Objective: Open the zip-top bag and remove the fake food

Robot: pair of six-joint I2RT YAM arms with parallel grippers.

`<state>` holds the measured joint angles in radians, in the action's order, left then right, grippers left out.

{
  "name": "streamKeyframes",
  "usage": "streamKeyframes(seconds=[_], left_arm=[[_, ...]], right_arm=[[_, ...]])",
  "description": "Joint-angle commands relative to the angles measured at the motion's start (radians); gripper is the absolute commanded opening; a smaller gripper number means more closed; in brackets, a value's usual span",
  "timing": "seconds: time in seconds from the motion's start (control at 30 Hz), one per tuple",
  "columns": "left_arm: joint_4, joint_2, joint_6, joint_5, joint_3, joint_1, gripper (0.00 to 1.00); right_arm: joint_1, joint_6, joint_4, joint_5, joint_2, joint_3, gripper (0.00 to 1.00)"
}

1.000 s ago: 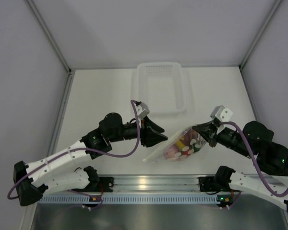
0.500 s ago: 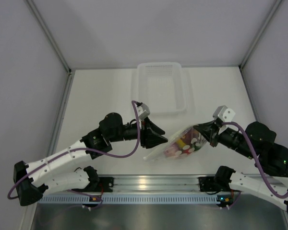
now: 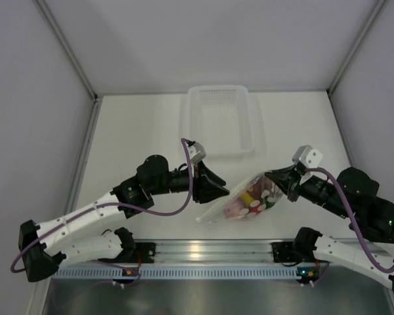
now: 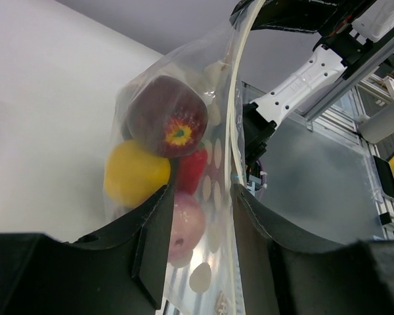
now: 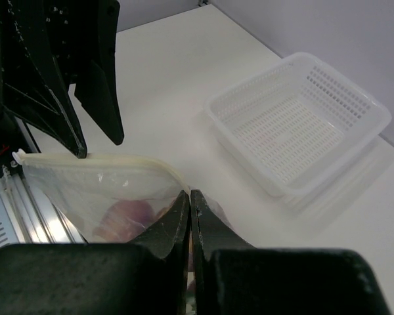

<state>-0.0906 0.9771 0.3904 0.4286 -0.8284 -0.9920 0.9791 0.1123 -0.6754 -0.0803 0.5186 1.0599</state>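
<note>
The zip-top bag (image 3: 248, 198), see-through with white dots, hangs tilted between my two arms. My right gripper (image 3: 280, 183) is shut on its upper right edge, and in the right wrist view the jaws (image 5: 189, 195) pinch the plastic beside the zip strip (image 5: 92, 161). My left gripper (image 3: 218, 190) stands open at the bag's left end; the left wrist view shows the bag's plastic running between its fingers (image 4: 159, 230). The fake food lies inside: a dark red apple (image 4: 165, 116), a yellow pear (image 4: 134, 172), a red chili (image 4: 192, 169) and a pinkish onion (image 4: 187, 223).
An empty white mesh basket (image 3: 218, 121) stands behind the bag at the table's back middle, also in the right wrist view (image 5: 299, 121). The aluminium rail (image 3: 203, 251) runs along the near edge under the bag. Grey walls close the left, right and back sides.
My left gripper has edged a little closer onto the bag's left end and its jaws have narrowed slightly. The right gripper keeps its hold, barely shifted.
</note>
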Motion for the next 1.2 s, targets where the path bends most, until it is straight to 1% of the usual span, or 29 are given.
streamKeyframes(seconds=[0.0, 0.23, 0.47, 0.67, 0.77, 0.8, 0.87, 0.9, 0.93, 1.0, 1.03, 1.07, 1.13, 1.17], left_arm=[[-0.041, 0.008, 0.001, -0.001, 0.0, -0.005, 0.47], [-0.072, 0.015, 0.025, 0.054, 0.009, -0.007, 0.47], [-0.107, 0.035, 0.051, 0.079, 0.022, -0.013, 0.47], [-0.106, 0.057, 0.051, 0.026, 0.018, -0.019, 0.47], [-0.106, 0.061, 0.05, -0.007, 0.018, -0.019, 0.41], [-0.106, 0.063, 0.048, -0.013, 0.017, -0.019, 0.32], [-0.106, 0.058, 0.044, -0.053, 0.015, -0.02, 0.21], [-0.106, 0.057, 0.042, -0.079, 0.015, -0.019, 0.07], [-0.101, 0.049, 0.044, -0.147, 0.017, -0.019, 0.01], [-0.077, 0.046, 0.039, -0.227, 0.003, -0.019, 0.0], [-0.036, 0.044, 0.031, -0.26, -0.004, -0.019, 0.0], [-0.009, 0.049, 0.025, -0.328, -0.02, -0.02, 0.0], [0.078, 0.058, -0.001, -0.384, -0.07, -0.02, 0.0], [0.122, 0.064, -0.007, -0.457, -0.087, -0.02, 0.0]], right_arm=[[-0.011, 0.003, 0.091, 0.014, -0.02, 0.012, 0.0], [-0.011, 0.001, 0.094, 0.008, -0.017, 0.015, 0.0], [-0.011, -0.01, 0.111, -0.007, -0.009, 0.006, 0.0], [-0.011, -0.025, 0.129, -0.007, -0.002, -0.003, 0.0], [-0.01, -0.03, 0.131, -0.004, 0.001, -0.006, 0.0], [-0.011, -0.033, 0.134, -0.01, 0.0, -0.009, 0.0], [-0.011, -0.049, 0.145, -0.044, -0.002, -0.021, 0.0], [-0.011, -0.057, 0.155, -0.056, 0.001, -0.029, 0.0], [-0.011, -0.08, 0.161, -0.087, 0.001, -0.047, 0.0], [-0.011, -0.105, 0.171, -0.127, 0.021, -0.064, 0.0], [-0.011, -0.147, 0.174, -0.162, 0.03, -0.073, 0.04], [-0.011, -0.164, 0.174, -0.183, 0.052, -0.078, 0.21], [-0.011, -0.206, 0.178, -0.231, 0.072, -0.083, 0.22], [-0.011, -0.218, 0.181, -0.243, 0.093, -0.081, 0.22]])
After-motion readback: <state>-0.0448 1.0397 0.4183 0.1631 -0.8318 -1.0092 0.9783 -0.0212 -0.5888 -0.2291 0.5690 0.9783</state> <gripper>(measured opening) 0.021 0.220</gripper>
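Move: The nearest stretch of the bag's rim is almost between my half-open left fingers, about 1 cm to their right, 1 cm back and 2 cm lower. From that hand the fake food hangs in the bag some 8 cm right, 3 cm back and 8 cm below; the white basket lies about 30 cm ahead, 2 cm left and 20 cm below. My right hand keeps a corner of the rim pinched, with the rim stretch by my left fingers some 11 cm to its left, 4 cm back and 6 cm lower. While my right hand holds the bag nearly still, I ease my left hand down and slightly right onto the rim, shut its fingers on one wall of the mouth, then draw that wall forward about 5 cm, turning some 15 degrees counter-clockwise. At the end my right hand goes forward and down about 3 cm each, turns clockwise and starts to open, loosening its pinch. ##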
